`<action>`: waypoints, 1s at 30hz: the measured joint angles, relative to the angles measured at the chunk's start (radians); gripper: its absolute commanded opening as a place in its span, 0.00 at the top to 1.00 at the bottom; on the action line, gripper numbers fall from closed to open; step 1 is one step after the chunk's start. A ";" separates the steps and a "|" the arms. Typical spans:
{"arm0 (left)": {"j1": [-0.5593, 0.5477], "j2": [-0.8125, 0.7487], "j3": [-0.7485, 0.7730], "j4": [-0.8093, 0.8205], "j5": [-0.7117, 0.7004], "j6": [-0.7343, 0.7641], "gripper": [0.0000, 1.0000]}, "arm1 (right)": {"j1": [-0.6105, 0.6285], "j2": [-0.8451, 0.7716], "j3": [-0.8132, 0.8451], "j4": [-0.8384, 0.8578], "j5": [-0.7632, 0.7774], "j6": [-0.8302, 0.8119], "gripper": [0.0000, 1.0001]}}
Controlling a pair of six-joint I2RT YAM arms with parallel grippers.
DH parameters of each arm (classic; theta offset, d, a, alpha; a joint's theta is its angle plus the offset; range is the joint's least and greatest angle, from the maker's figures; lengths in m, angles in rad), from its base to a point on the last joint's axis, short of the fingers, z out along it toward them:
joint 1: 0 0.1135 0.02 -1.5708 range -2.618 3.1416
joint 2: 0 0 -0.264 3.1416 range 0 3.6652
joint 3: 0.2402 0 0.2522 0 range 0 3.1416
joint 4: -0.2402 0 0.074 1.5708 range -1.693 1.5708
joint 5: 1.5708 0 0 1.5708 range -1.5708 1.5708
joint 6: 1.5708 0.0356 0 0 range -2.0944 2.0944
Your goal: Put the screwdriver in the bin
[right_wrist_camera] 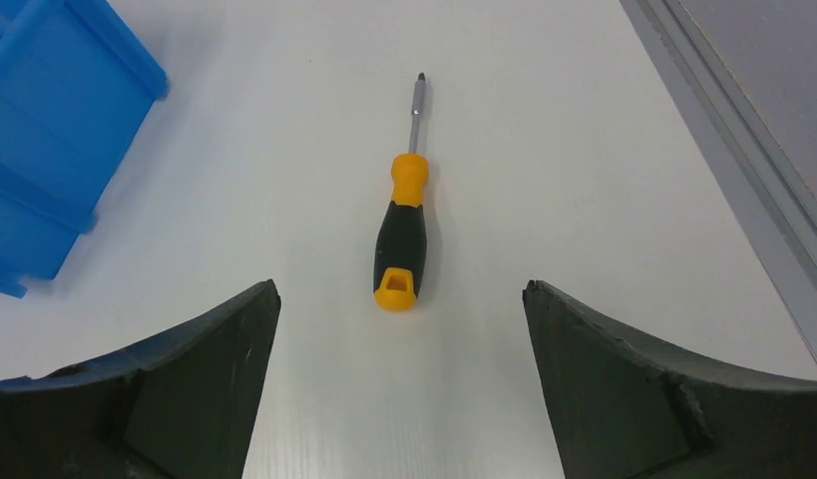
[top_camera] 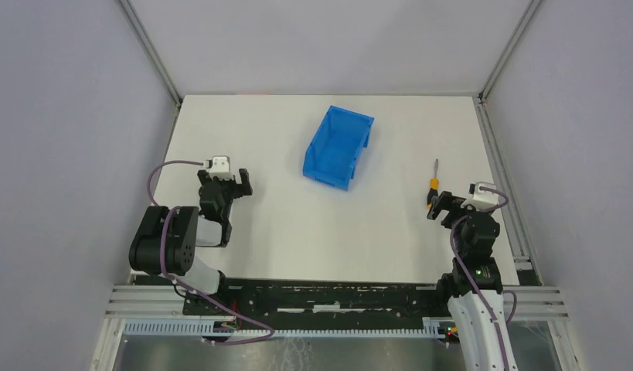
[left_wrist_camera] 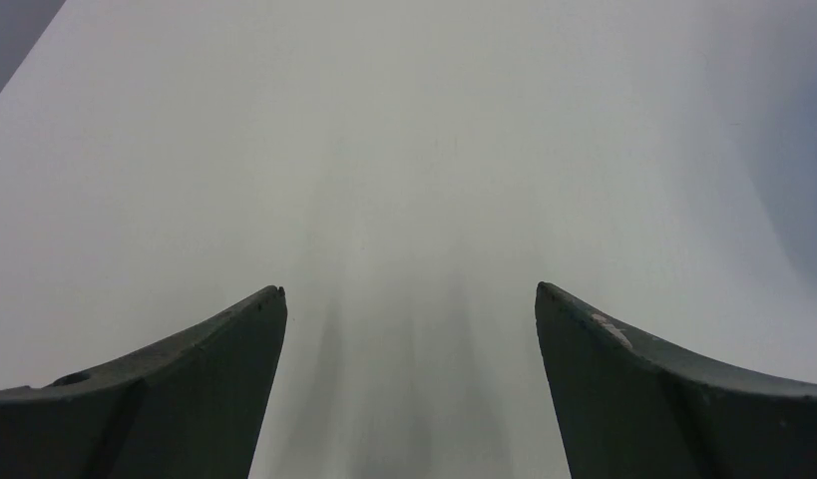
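Note:
The screwdriver (top_camera: 433, 182), orange-and-black handle and thin metal shaft, lies flat on the white table at the right, tip pointing away. In the right wrist view the screwdriver (right_wrist_camera: 401, 232) lies just ahead of my open jaws, handle end nearest. My right gripper (top_camera: 443, 202) (right_wrist_camera: 399, 299) is open and empty, just behind the handle. The blue bin (top_camera: 338, 147) stands at the table's middle back; its corner shows in the right wrist view (right_wrist_camera: 45, 140). My left gripper (top_camera: 229, 184) (left_wrist_camera: 409, 294) is open and empty over bare table at the left.
Grey walls enclose the table on three sides. An aluminium rail (top_camera: 498, 154) runs along the right edge, close to the screwdriver. A black mounting bar (top_camera: 328, 297) lies along the near edge between the arm bases.

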 measured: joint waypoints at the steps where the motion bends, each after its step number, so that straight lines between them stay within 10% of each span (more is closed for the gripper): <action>1: 0.000 0.000 0.000 0.000 0.000 0.000 0.00 | 0.000 0.016 0.004 0.003 0.012 0.003 0.02; 9: 0.000 0.000 0.000 0.000 0.000 0.000 0.00 | 0.000 0.283 0.271 0.001 0.027 0.004 0.02; 18: 0.000 0.000 0.000 0.000 0.000 0.000 0.00 | 0.002 1.117 1.241 -0.305 -0.014 -0.111 0.08; 27: 0.000 0.000 0.000 0.000 0.000 0.000 0.00 | 0.002 1.499 1.038 -0.444 -0.027 -0.130 0.31; 30: 0.000 0.000 0.000 0.000 0.000 0.000 0.00 | 0.002 1.519 0.932 -0.427 -0.027 -0.122 0.60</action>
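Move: The screwdriver lies about 10 cm ahead of my right hand, nearly straight in front, and some 12 cm below it, its shaft pointing away from me and its handle end nearer. The blue bin stands roughly 11 cm farther out than the screwdriver and 26 cm to its left. From my idle left hand, the screwdriver is about 56 cm to the right, 2 cm back and 6 cm lower. I swing my right hand up and forward in an arc, rising some 18 cm and passing out beyond the screwdriver, then come down and back about 9 cm towards its handle while tipping the wrist roughly 60 degrees so the fingers point steeply down. On the descent I draw the fingers partly together, to about two-thirds open, and straddle the handle near its yellow collar without a grip yet. ##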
